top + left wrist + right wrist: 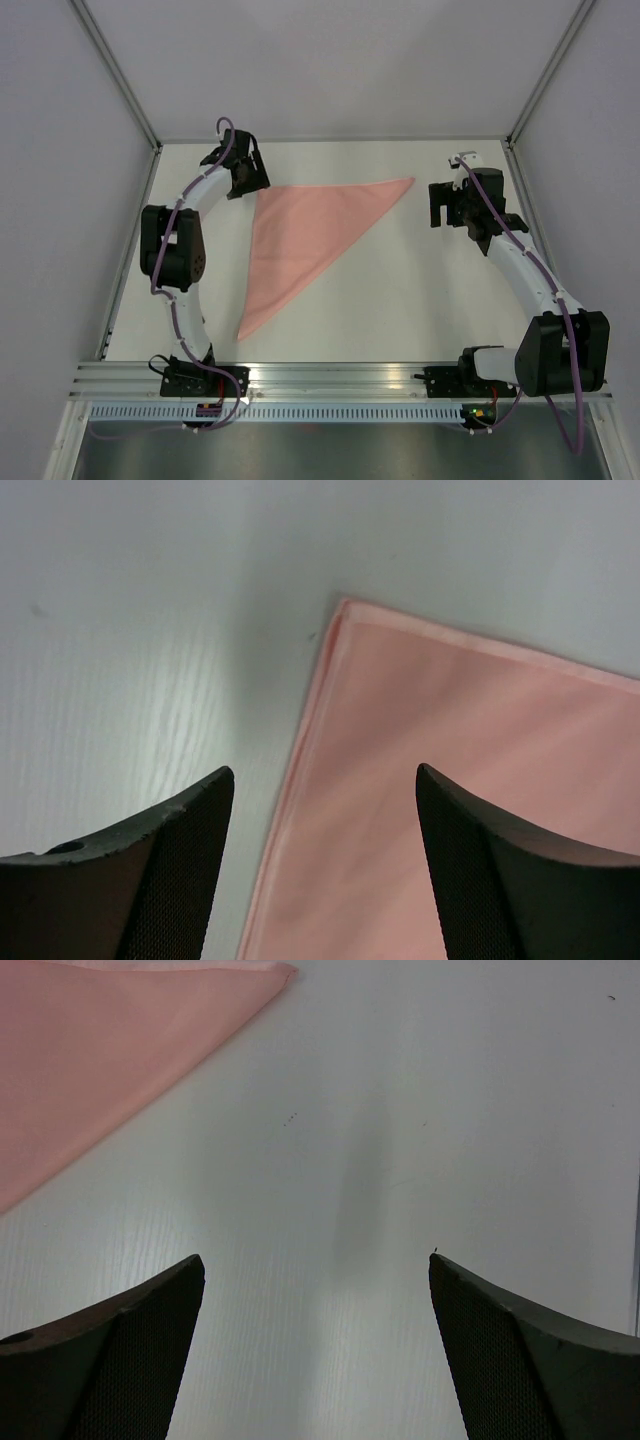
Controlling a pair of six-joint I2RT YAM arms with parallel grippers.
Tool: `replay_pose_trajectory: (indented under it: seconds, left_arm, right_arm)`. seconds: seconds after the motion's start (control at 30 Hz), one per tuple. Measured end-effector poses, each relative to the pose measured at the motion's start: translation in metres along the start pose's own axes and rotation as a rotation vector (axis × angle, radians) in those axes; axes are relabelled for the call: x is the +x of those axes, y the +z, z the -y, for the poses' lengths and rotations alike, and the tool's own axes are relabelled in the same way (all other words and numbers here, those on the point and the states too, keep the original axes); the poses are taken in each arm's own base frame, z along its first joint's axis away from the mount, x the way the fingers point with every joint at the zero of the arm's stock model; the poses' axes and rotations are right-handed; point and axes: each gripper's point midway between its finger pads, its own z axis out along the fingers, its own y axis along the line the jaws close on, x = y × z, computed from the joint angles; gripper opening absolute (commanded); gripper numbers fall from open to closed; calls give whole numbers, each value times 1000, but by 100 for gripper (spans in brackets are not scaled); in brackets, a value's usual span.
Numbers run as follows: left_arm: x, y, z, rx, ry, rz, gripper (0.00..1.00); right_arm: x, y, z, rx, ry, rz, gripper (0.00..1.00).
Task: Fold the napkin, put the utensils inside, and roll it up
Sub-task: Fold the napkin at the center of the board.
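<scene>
The pale pink napkin (300, 240) lies flat on the white table, folded into a triangle with corners at the back left, the back right and the front left. My left gripper (247, 176) hovers over the back-left corner, open, and the napkin (450, 780) edge runs between its fingers (180, 870) with nothing gripped. My right gripper (448, 207) stands open just right of the napkin's back-right tip (120, 1040), over bare table. No utensils are in view.
Grey panel walls close the table at the back, left and right. An aluminium rail (340, 378) carrying both arm bases runs along the near edge. The white table (400, 300) surface lies between the napkin and the right arm.
</scene>
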Motion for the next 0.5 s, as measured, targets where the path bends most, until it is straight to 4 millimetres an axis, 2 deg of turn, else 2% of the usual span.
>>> replay_pose_trajectory:
  seconds: [0.07, 0.3, 0.4, 0.5]
  left_arm:
    - [11, -13, -18, -67, -25, 3, 78]
    - [55, -98, -101, -293, -224, 67, 78]
    - [79, -122, -138, -365, -311, 76, 78]
    - [110, -133, -167, -419, -386, 52, 79]
  right_arm:
    - [1, 0, -2, -12, 0, -2, 98]
    - [3, -1, -14, -81, 1, -12, 98]
    - [4, -2, -20, -112, 2, -14, 98]
    - [6, -2, -25, -140, 3, -21, 98]
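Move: The knife lies about 27 cm back and 18 cm to the left of the open left hand, some 4 cm below it. The folded napkin's far-left corner is roughly 5 cm ahead and 1 cm right, and the napkin's middle about 10 cm back and 12 cm right, both also 4 cm below. From the right hand, the knife is about 15 cm back, 62 cm left and 11 cm below. Left hand, still open, sweeps about 20 cm back and 13 left, from napkin corner towards knife, turning 30 degrees counter-clockwise. ##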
